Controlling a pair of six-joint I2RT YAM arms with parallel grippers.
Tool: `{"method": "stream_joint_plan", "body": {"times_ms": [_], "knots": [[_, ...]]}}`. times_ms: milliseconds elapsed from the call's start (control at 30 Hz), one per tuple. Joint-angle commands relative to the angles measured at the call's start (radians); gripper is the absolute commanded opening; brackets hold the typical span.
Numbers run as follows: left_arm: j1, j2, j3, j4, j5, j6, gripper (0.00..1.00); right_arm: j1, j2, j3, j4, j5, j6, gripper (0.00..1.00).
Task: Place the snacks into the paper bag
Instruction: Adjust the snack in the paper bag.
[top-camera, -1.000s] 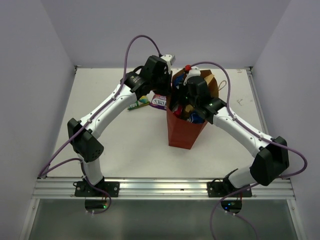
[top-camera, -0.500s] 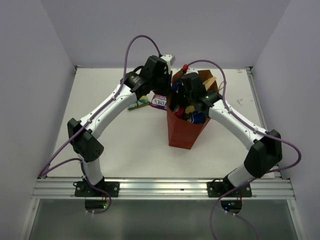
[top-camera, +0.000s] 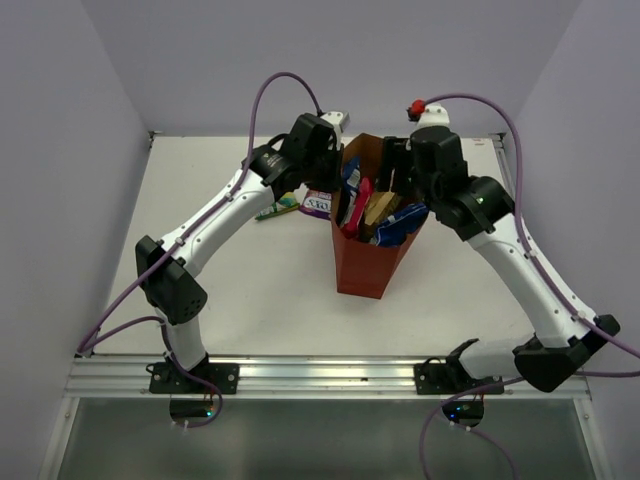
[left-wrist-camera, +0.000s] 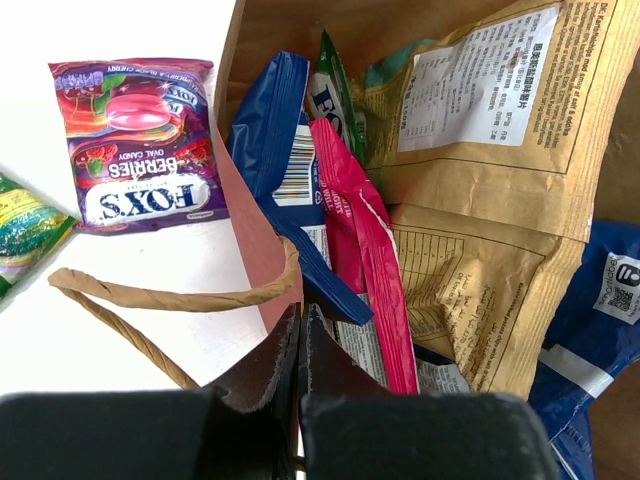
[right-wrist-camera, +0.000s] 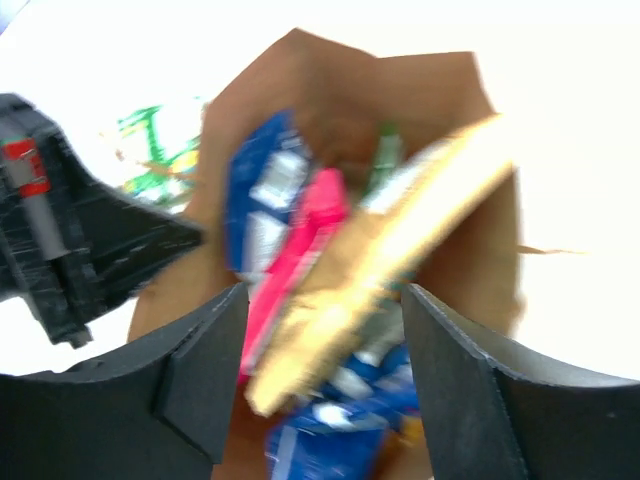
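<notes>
The red-brown paper bag (top-camera: 365, 265) stands upright mid-table with its mouth wide. Inside it stand a blue packet (left-wrist-camera: 265, 130), a pink packet (left-wrist-camera: 365, 240), a tan-brown packet (left-wrist-camera: 480, 200) and a blue-and-white packet (top-camera: 402, 222). My left gripper (left-wrist-camera: 300, 322) is shut on the bag's left rim (left-wrist-camera: 250, 220), beside a twine handle (left-wrist-camera: 170, 298). My right gripper (right-wrist-camera: 325, 340) hangs open above the bag's mouth (right-wrist-camera: 440, 110), with nothing between its fingers; that view is blurred. A purple candy packet (left-wrist-camera: 140, 140) and a green packet (top-camera: 278, 208) lie on the table left of the bag.
White walls close in the table at the back and both sides. The arm bases sit on a metal rail (top-camera: 320, 372) at the near edge. Purple cables loop above both arms.
My right gripper has come up out of the bag toward the back right and has opened, leaving the tan-brown packet inside. The left arm has not moved.
</notes>
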Motion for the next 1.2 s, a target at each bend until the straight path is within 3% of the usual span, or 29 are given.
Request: {"method": "stream_joint_plan", "body": {"times_ms": [0,133,433,633,700,800,933,1000,1100,1167], "knots": [[-0.005,-0.056,-0.012,0.05,-0.002,0.009,0.0,-0.008,-0.035,0.029,-0.116,0.217,-0.025,0.68],[-0.002,-0.059,-0.014,0.05,-0.006,0.013,0.0,-0.046,-0.06,-0.014,-0.121,0.255,-0.024,0.69],[-0.002,-0.067,-0.028,0.049,-0.005,0.016,0.0,-0.211,-0.034,-0.147,-0.089,0.116,0.001,0.68],[0.001,-0.064,-0.032,0.053,0.007,0.019,0.0,-0.267,0.003,-0.209,0.014,-0.002,-0.004,0.5],[0.001,-0.062,-0.035,0.053,0.017,0.018,0.0,-0.267,0.024,-0.208,0.046,-0.051,-0.014,0.36],[0.001,-0.056,-0.041,0.059,0.041,0.018,0.0,-0.267,0.056,-0.172,0.054,-0.136,-0.031,0.0],[0.01,-0.07,-0.048,0.052,0.058,0.021,0.0,-0.199,0.09,0.043,-0.011,-0.206,-0.054,0.0],[0.03,-0.102,-0.084,0.072,0.047,0.016,0.0,-0.081,0.112,0.181,-0.069,-0.163,-0.062,0.0],[0.061,-0.13,-0.127,0.095,0.049,-0.014,0.0,-0.008,0.129,0.237,-0.081,-0.2,-0.05,0.0],[0.059,-0.128,-0.127,0.093,0.084,-0.02,0.0,-0.01,0.113,0.208,-0.08,-0.118,-0.06,0.0]]}}
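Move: The right rim of the paper bag is roughly 9 cm to the right of the open right gripper, 3 cm ahead and 10 cm below. About 14 cm below that gripper are the tan pack, straight under it, the pink pack 5 cm to its left, and the blue pack 3 cm right and 5 cm back. From the left gripper, already shut on the left rim, the right rim lies some 20 cm right, level fore and aft, 2 cm lower. Swing the open right gripper about 11 cm right, then down about 10 cm, tipping it down and yawing it clockwise, and shut it on the bag's right rim by the handle. With the rim pinched, haul back left, some 11 cm, and up, turning counter-clockwise. Keep the left gripper pinched on the left rim, letting it shift about 3 cm left and slightly down. ##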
